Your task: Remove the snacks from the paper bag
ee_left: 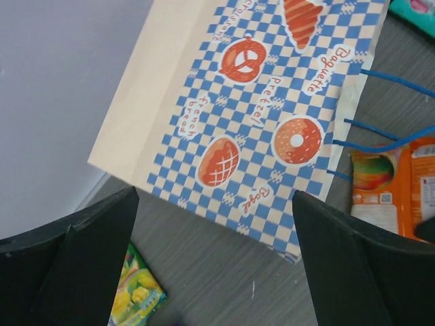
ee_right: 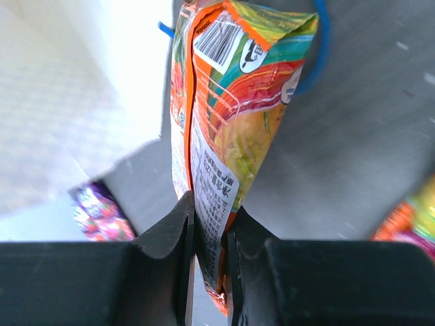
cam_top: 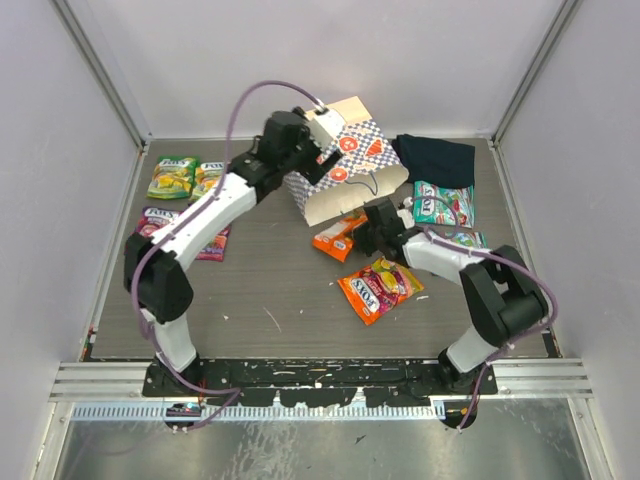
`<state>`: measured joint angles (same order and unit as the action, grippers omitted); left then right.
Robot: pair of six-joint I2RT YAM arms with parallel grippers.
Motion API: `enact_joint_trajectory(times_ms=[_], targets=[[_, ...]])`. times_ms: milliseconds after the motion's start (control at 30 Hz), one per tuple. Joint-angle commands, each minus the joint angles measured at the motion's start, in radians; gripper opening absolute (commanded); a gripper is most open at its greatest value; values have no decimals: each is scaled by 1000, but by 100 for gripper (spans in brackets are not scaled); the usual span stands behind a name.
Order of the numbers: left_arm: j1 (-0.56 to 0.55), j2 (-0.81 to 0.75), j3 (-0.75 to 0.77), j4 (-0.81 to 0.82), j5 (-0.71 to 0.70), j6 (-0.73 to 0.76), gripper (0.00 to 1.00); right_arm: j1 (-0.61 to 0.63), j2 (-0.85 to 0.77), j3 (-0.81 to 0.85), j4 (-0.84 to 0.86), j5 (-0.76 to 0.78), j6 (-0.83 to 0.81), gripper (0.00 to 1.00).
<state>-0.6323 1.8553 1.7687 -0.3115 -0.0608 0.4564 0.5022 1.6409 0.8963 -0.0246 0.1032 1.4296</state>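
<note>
The paper bag (cam_top: 350, 160) lies on its side at the back middle, its mouth and blue string handles (ee_left: 384, 139) facing the front right. My left gripper (cam_top: 312, 160) hovers over the bag's left end, open and empty; in the left wrist view (ee_left: 216, 204) the checkered side (ee_left: 258, 115) lies beyond its spread fingers. My right gripper (cam_top: 366, 226) is shut on an orange pouch (cam_top: 338, 238) just outside the bag's mouth. In the right wrist view (ee_right: 209, 227) the pouch (ee_right: 234, 115) stands edge-on between the fingers.
Green-yellow pouches (cam_top: 172, 177) and purple pouches (cam_top: 155, 220) lie at the left. An orange-red pouch (cam_top: 378, 288) lies in front of the right gripper. Teal-white pouches (cam_top: 443, 203) lie at the right. A dark navy cloth (cam_top: 435, 158) lies behind them.
</note>
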Motion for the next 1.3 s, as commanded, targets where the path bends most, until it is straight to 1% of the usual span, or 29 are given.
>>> enact_joint_trajectory(times_ms=[0,67,100,133,167,233,267,367,433,467,500,567,700,767,833,900,1033,1133,1267], targets=[[121,-160,-46,-43,125,-229,98,51,-176,-62,-107,40,-227,1],[173,-215,-95,-45,192,-314,98,88,-245,-59,-132,27,-393,1],[193,-244,-130,-37,213,-350,98,101,-265,-46,-171,8,-502,1],[211,-271,-165,-23,223,-381,98,118,-285,-37,-191,-33,-565,1],[225,-303,-201,-10,224,-404,98,139,-304,-31,-213,-69,-682,1],[249,-354,-267,13,220,-437,98,199,-336,-12,-277,-77,-803,1],[259,-376,-293,19,220,-450,98,232,-346,2,-320,-53,-849,0],[291,-419,-345,14,216,-491,98,343,-354,52,-427,84,-970,1],[308,-432,-367,9,199,-525,98,420,-338,101,-503,269,-1025,1],[316,-438,-381,12,181,-543,98,463,-321,132,-545,331,-1038,1],[325,-439,-391,15,165,-561,98,505,-302,164,-579,459,-1055,1],[353,-440,-409,13,141,-607,98,578,-252,226,-633,618,-1094,1],[410,-420,-413,-33,169,-692,98,707,-91,345,-720,878,-1197,1],[423,-409,-425,-53,152,-700,98,748,-4,396,-791,994,-1202,1],[427,-394,-443,-66,118,-701,98,764,77,445,-858,1048,-1175,1],[429,-382,-461,-70,119,-702,98,783,146,479,-911,1091,-1157,1],[432,-368,-467,-73,129,-701,98,822,269,558,-1055,1156,-1063,1],[431,-363,-469,-67,144,-704,98,836,324,588,-1087,1133,-1049,1],[431,-350,-471,-63,185,-708,98,840,341,608,-1072,1059,-1069,1]])
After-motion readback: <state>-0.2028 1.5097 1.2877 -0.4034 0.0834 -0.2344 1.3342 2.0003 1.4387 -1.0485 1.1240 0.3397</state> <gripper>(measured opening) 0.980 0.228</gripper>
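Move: My right hand already holds an orange snack; the bare table I seem to be taking it to lies about 13 cm back and 8 cm left, some 7 cm below. The lying orange packet is about 13 cm back and 5 cm right; the paper bag's middle is 20 cm ahead, 3 cm left. From my empty left hand the near purple packet is about 27 cm left, 7 cm back, 26 below; the bag 10 cm ahead, 6 right, 19 below. Keeping my pinch on the orange snack, I draw my right hand back about 15 cm and some 5 cm left, away from the bag mouth, arching up and then partly down while rolling it far over, left side down, by about 130 degrees. My open left hand swings about 20 cm left, clear of the bag towards the purple packets, rising briefly, then sinking and drawing slightly back. ##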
